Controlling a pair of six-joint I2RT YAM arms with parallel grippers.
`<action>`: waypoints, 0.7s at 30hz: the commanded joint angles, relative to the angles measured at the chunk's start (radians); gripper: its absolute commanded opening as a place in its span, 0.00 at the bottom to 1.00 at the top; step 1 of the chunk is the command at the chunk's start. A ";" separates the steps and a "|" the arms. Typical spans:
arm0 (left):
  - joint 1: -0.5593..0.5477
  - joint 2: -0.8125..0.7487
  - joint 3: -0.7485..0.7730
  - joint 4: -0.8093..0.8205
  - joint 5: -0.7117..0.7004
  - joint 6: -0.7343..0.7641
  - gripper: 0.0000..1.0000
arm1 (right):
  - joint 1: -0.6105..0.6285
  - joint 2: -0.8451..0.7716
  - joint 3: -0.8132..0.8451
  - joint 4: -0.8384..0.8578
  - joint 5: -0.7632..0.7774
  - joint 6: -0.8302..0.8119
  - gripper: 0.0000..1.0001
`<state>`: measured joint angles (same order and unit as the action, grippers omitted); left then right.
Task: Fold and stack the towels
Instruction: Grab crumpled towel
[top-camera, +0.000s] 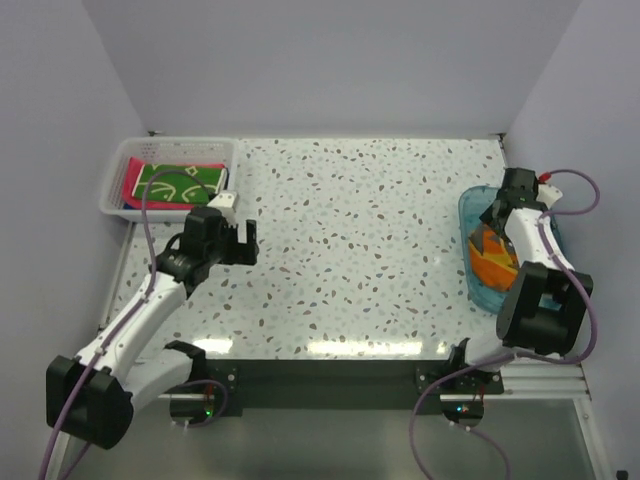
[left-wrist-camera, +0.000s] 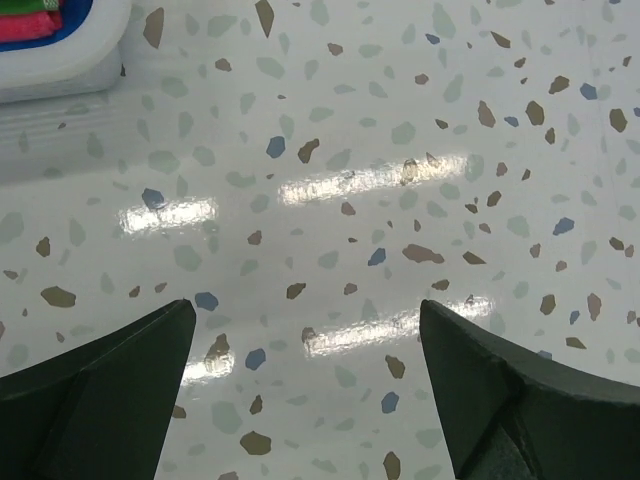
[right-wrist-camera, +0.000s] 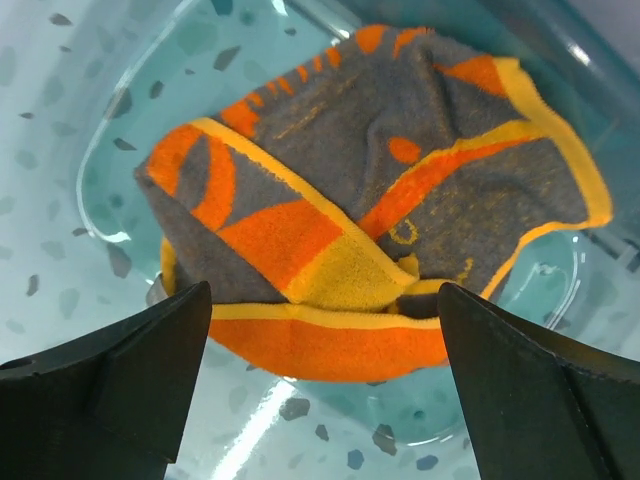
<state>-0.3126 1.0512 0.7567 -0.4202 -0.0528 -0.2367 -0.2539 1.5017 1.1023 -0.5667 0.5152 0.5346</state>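
Observation:
A crumpled dark grey towel (right-wrist-camera: 380, 190) with orange and yellow trim lies inside the clear blue tub (top-camera: 480, 285) at the right of the table; it shows in the top view as an orange patch, the grey towel (top-camera: 493, 255). My right gripper (right-wrist-camera: 325, 300) hangs open above its far end, fingers wide apart, holding nothing. In the white basket (top-camera: 115, 185) at the back left lie a green towel (top-camera: 180, 183) with yellow pattern on top of a pink towel (top-camera: 131, 183). My left gripper (top-camera: 238, 243) stands open over bare table in front of the basket, empty.
The white basket's corner (left-wrist-camera: 60, 60) shows at the top left of the left wrist view, with pink and blue cloth edges inside. Speckled tabletop (top-camera: 350, 240) spreads between basket and tub. Walls close in at the back and both sides.

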 joint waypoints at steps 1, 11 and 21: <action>0.000 -0.123 -0.080 0.104 0.079 -0.041 1.00 | -0.048 0.046 -0.024 0.070 -0.073 0.079 0.99; 0.001 -0.158 -0.120 0.133 0.031 -0.035 1.00 | -0.108 0.201 -0.081 0.126 -0.234 0.068 0.92; 0.001 -0.125 -0.119 0.132 0.028 -0.033 1.00 | -0.105 0.135 -0.107 0.143 -0.276 0.012 0.00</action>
<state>-0.3126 0.9268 0.6258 -0.3325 -0.0132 -0.2546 -0.3592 1.7061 1.0054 -0.4248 0.2478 0.5713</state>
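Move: Inside the teal basket, right below the open right hand, the crumpled grey-and-orange towel has its middle about 11 cm down and some 3 cm to the right, level fore and aft. The basket's own middle is about 5 cm to the right and 2 cm nearer the base, and its left rim runs some 7 cm to the left. From the left hand the towel lies roughly 65 cm to the right and 12 cm lower. Dropping almost straight down into the teal basket by about 10 cm, the right hand tips its slanted fingers some 15 degrees nearer to vertical. Low down the wide-open fingers swing nearly shut and pinch a fold of the crumpled towel by its yellow hem; the hand then holds there, barely starting to rise. ##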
